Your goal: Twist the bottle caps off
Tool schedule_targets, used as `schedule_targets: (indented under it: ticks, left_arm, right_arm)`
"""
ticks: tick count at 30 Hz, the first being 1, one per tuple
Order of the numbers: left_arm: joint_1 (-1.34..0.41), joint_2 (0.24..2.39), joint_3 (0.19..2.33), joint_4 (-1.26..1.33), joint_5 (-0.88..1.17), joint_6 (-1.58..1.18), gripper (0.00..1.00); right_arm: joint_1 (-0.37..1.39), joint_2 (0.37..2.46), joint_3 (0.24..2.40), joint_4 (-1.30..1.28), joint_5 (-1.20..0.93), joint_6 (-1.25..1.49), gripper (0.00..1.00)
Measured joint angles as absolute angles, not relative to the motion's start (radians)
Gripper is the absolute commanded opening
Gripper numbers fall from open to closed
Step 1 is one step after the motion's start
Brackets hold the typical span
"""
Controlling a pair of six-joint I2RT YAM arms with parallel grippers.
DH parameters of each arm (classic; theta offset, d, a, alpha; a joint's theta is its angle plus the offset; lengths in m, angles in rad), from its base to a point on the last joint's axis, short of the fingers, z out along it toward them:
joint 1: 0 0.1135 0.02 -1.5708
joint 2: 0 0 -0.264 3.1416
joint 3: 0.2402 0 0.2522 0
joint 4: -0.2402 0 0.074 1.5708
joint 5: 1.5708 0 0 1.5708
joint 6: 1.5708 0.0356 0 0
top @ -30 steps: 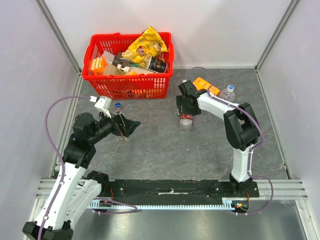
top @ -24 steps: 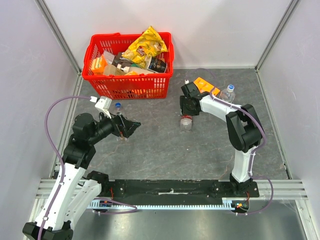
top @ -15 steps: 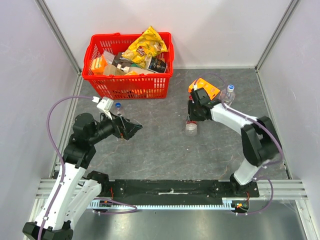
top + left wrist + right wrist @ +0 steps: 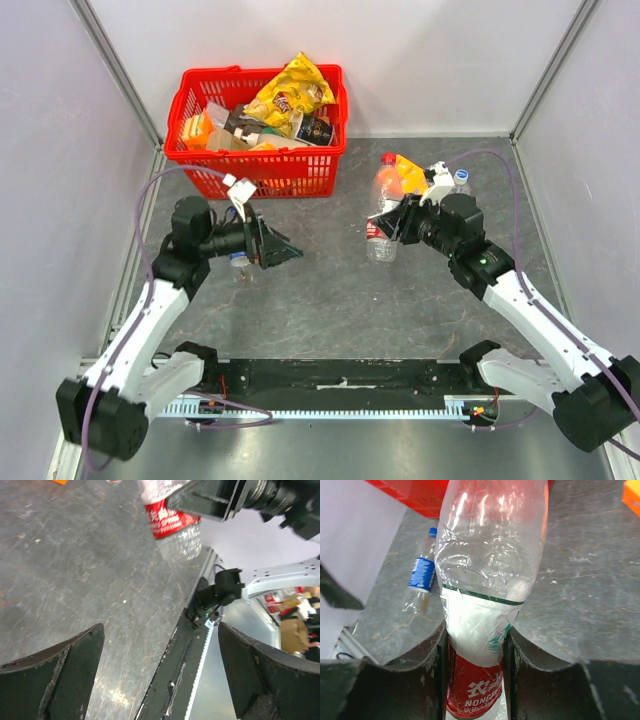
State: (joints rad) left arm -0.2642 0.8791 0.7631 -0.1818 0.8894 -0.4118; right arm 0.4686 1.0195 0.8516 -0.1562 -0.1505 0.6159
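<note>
My right gripper [image 4: 398, 220] is shut on the red-labelled bottle [image 4: 382, 205], which it holds upright with the red cap [image 4: 388, 158] on top. In the right wrist view its fingers [image 4: 437, 655] press both sides of the bottle's label [image 4: 480, 645]. The blue-labelled bottle [image 4: 422, 575] lies on the table with its blue cap [image 4: 433, 530] on. In the top view my left arm mostly hides it. My left gripper [image 4: 278, 250] is open and empty, pointing toward the held bottle [image 4: 175, 525]. A third clear bottle [image 4: 459, 179] stands behind my right arm.
A red basket [image 4: 255, 165] full of snack packs stands at the back left. An orange box [image 4: 410, 170] lies just behind the held bottle. The black base rail [image 4: 340, 375] runs along the near edge. Walls close in on three sides.
My right gripper closed on the red-labelled bottle, which lay on the table, and raised it upright while the arm swung out to the right. My left arm moved right, toward the middle.
</note>
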Motion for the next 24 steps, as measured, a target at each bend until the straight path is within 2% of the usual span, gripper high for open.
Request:
schedule_targets:
  ticks: [5, 11, 16, 19, 24]
  left_arm:
    - [-0.265, 1.077, 0.862, -0.039, 1.050, -0.492, 0.98]
    - [-0.343, 1.237, 1.065, 0.062, 1.079, -0.524, 0.98]
    - [-0.384, 1.294, 1.123, 0.038, 1.053, -0.498, 0.98]
    - [-0.378, 1.311, 1.130, -0.042, 1.014, -0.441, 0.98]
    - [-0.375, 1.311, 1.127, -0.133, 0.969, -0.367, 0.98]
  right_arm:
    - [0.469, 1.024, 0.776, 0.001, -0.234, 0.691, 0.35]
    - [0.469, 1.138, 0.786, 0.209, -0.301, 0.799, 0.37]
    - [0.469, 1.225, 0.816, 0.336, -0.353, 0.851, 0.39]
    - [0.471, 1.232, 0.822, 0.397, -0.377, 0.869, 0.43]
    - [0.472, 1.232, 0.825, 0.476, -0.392, 0.895, 0.43]
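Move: Facing the left hand's open fingers is the red cap of the bottle held in the right hand, about 17 cm ahead, 23 to the right and 10 above. The blue-label bottle lies 14 cm ahead of the left hand, 13 to its left and 22 below. From the right hand, the left gripper is about 24 cm left, 8 back and level; the orange box is 28 ahead, 8 right and 23 below. Closing in on each other in mid-air: the left hand, fingers still wide open, swings about 6 cm right and as far forward towards the capped end, climbing some 7 cm before dipping back by half. The right hand keeps its pinch on the label and brings the bottle about 7 cm left, 6 up and slightly forward, rolling its left side up by 20-odd degrees. ##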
